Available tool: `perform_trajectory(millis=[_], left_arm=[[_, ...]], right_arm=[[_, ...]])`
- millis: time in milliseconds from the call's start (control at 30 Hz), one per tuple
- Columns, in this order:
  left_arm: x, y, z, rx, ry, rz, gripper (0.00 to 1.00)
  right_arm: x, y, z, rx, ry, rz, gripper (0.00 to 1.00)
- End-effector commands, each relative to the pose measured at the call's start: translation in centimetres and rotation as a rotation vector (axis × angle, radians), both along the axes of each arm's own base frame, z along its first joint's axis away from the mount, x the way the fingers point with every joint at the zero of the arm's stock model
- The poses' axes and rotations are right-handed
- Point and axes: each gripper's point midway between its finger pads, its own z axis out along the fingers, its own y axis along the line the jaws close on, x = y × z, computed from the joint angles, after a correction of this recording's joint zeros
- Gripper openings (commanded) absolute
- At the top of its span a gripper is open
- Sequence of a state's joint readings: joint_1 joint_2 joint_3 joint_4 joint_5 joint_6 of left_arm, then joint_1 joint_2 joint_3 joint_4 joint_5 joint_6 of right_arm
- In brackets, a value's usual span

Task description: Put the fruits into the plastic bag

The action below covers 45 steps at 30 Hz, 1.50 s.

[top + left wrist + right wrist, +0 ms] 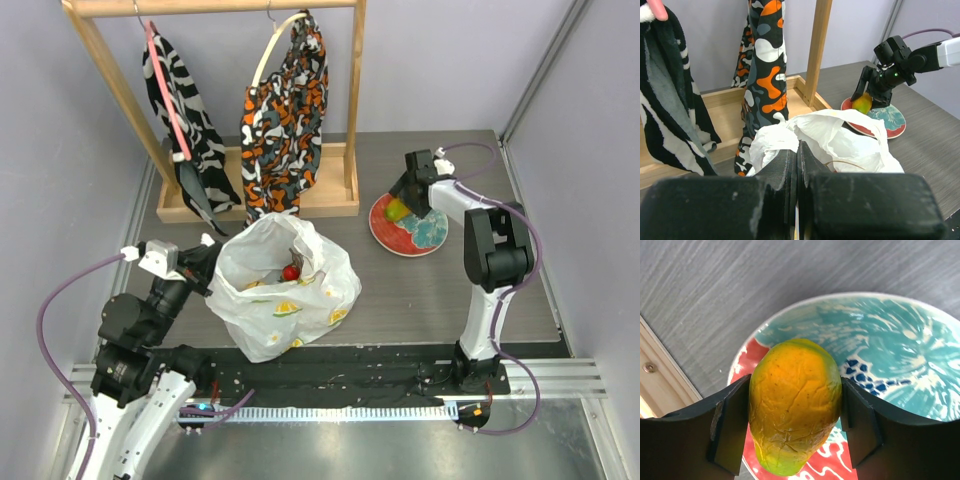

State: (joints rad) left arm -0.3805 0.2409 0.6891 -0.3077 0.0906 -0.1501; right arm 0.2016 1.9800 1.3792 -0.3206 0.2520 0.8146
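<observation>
The white plastic bag (285, 290) with printed citrus slices stands open in the middle of the table. A red fruit shows inside it, beside a dark shape I cannot make out. My left gripper (210, 262) is shut on the bag's left rim, and in the left wrist view its jaws (799, 145) are pressed together against the white plastic (840, 135). The orange-green mango (795, 405) sits over a red and teal plate (900, 340). My right gripper (795, 386) has a finger touching each side of it. The top view shows this gripper (400, 208) over the plate's (430, 235) back part.
A wooden rack (355, 100) stands at the back left. A zebra-striped cloth (185, 100) and an orange-black cloth (285, 120) hang from it just behind the bag. Walls close in the table on the left, back and right.
</observation>
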Motion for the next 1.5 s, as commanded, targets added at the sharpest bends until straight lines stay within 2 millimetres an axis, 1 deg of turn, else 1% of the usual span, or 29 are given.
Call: perform_trajectory(millis=[0, 33, 100, 133, 167, 267, 333, 367, 400, 433, 500, 533, 600, 700, 733, 767, 833, 867, 967, 1000, 1067, 1133, 1167, 1267, 1300, 1367, 1400, 1433, 1467], left_arm=[[-0.3, -0.1, 1.1, -0.015, -0.034, -0.009, 0.0], [-0.3, -0.1, 1.1, -0.014, -0.033, -0.009, 0.0], [-0.3, -0.1, 1.1, -0.014, -0.033, -0.011, 0.0], [-0.3, -0.1, 1.1, -0.014, -0.033, -0.012, 0.0], [-0.3, -0.1, 1.0, -0.014, -0.031, -0.011, 0.0], [-0.2, -0.2, 1.0, -0.014, -0.031, -0.012, 0.0], [-0.2, -0.2, 1.0, -0.013, -0.03, -0.012, 0.0], [-0.2, -0.2, 1.0, -0.013, -0.03, -0.012, 0.0], [-0.2, -0.1, 1.0, -0.013, -0.031, -0.011, 0.0], [-0.1, -0.2, 0.9, -0.012, -0.027, -0.012, 0.0], [-0.1, -0.2, 0.9, -0.011, -0.026, -0.014, 0.0], [-0.1, -0.2, 0.9, -0.011, -0.024, -0.011, 0.0], [0.1, -0.2, 0.7, -0.008, -0.017, -0.009, 0.0], [0.3, -0.4, 0.5, -0.003, -0.006, -0.011, 0.0], [0.4, -0.4, 0.4, -0.003, -0.003, -0.009, 0.0], [0.5, -0.4, 0.3, -0.001, 0.002, -0.009, 0.0], [0.7, -0.4, 0.1, 0.004, 0.01, -0.006, 0.0], [0.7, -0.4, 0.1, 0.004, 0.011, -0.006, 0.0], [0.9, -0.4, -0.2, 0.011, 0.021, 0.0, 0.0], [1.0, -0.3, -0.2, 0.011, 0.024, 0.007, 0.0], [1.1, -0.3, -0.3, 0.012, 0.027, 0.01, 0.0], [1.1, -0.3, -0.3, 0.013, 0.027, 0.011, 0.0], [1.1, -0.2, -0.3, 0.015, 0.026, 0.012, 0.0], [1.2, -0.3, -0.3, 0.016, 0.029, 0.012, 0.0], [1.2, -0.3, -0.4, 0.016, 0.03, 0.012, 0.0], [1.2, -0.2, -0.4, 0.016, 0.03, 0.013, 0.0], [1.2, -0.2, -0.4, 0.017, 0.032, 0.015, 0.0], [1.2, -0.2, -0.4, 0.016, 0.029, 0.013, 0.0], [1.2, -0.2, -0.4, 0.016, 0.029, 0.013, 0.0]], right_arm=[[-0.1, -0.3, 3.8, -0.006, -0.087, -0.005, 0.33], [-0.1, -0.4, 5.2, -0.004, -0.116, -0.007, 0.27], [-0.5, -0.6, 6.1, -0.007, -0.135, -0.011, 0.26], [-0.6, -0.7, 7.4, -0.004, -0.161, -0.012, 0.24], [-1.0, -0.7, 7.5, -0.005, -0.162, -0.01, 0.19], [-1.7, -0.7, 9.8, -0.011, -0.222, -0.008, 0.14], [-2.1, 0.3, 11.5, -0.019, -0.268, 0.017, 0.1], [-2.7, 0.7, 13.2, -0.024, -0.305, 0.031, 0.09], [-3.1, 1.2, 14.0, -0.035, -0.323, 0.049, 0.07], [-3.7, 2.9, 14.9, -0.039, -0.345, 0.094, 0.06], [-5.0, 4.2, 17.9, -0.085, -0.417, 0.127, 0.06], [-6.0, 6.2, 18.9, -0.092, -0.445, 0.174, 0.05], [-7.3, 7.3, 21.2, -0.117, -0.5, 0.202, 0.02], [-9.6, 11.4, 23.4, -0.068, -0.568, 0.303, 0.01], [-10.2, 12.5, 23.5, -0.05, -0.577, 0.332, 0.01], [-11.2, 14.4, 23.7, -0.024, -0.588, 0.383, 0.01], [-12.1, 16.8, 24.0, 0.02, -0.604, 0.45, 0.01], [-13.3, 18.6, 24.1, 0.035, -0.609, 0.498, 0.01], [-14.8, 21.2, 25.4, 0.052, -0.658, 0.569, 0.01], [-16.1, 22.7, 26.0, 0.066, -0.68, 0.607, 0.01], [-17.0, 24.0, 26.8, 0.062, -0.705, 0.65, 0.01], [-18.6, 26.0, 27.5, 0.078, -0.732, 0.708, 0.01], [-19.0, 26.9, 27.2, 0.052, -0.733, 0.737, 0.01], [-20.7, 29.6, 27.5, 0.026, -0.751, 0.803, 0.01], [-20.7, 30.6, 26.6, -0.01, -0.743, 0.833, 0.01], [-21.6, 32.4, 26.8, -0.026, -0.755, 0.872, 0.01], [-21.6, 33.4, 25.5, -0.062, -0.738, 0.898, 0.01], [-21.7, 34.1, 26.1, -0.058, -0.748, 0.906, 0.01], [-22.2, 35.0, 25.6, -0.059, -0.742, 0.93, 0.01]])
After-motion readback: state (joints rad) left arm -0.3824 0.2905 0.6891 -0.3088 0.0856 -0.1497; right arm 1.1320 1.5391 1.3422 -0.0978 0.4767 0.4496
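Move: The right hand already grips the mango, low over the plate. The plastic bag's mouth lies about 32 cm to its left, 24 cm back and 14 cm higher; the red fruit inside is some 31 cm left, 20 cm back, about level in height. The plate's middle is 3 cm back, 3 cm right and 3 cm below. From the left hand the mango is roughly 25 cm ahead, 48 cm right, 28 cm lower. The right hand carries the held mango about 32 cm left, rising and drawing back, to the bag's mouth. ##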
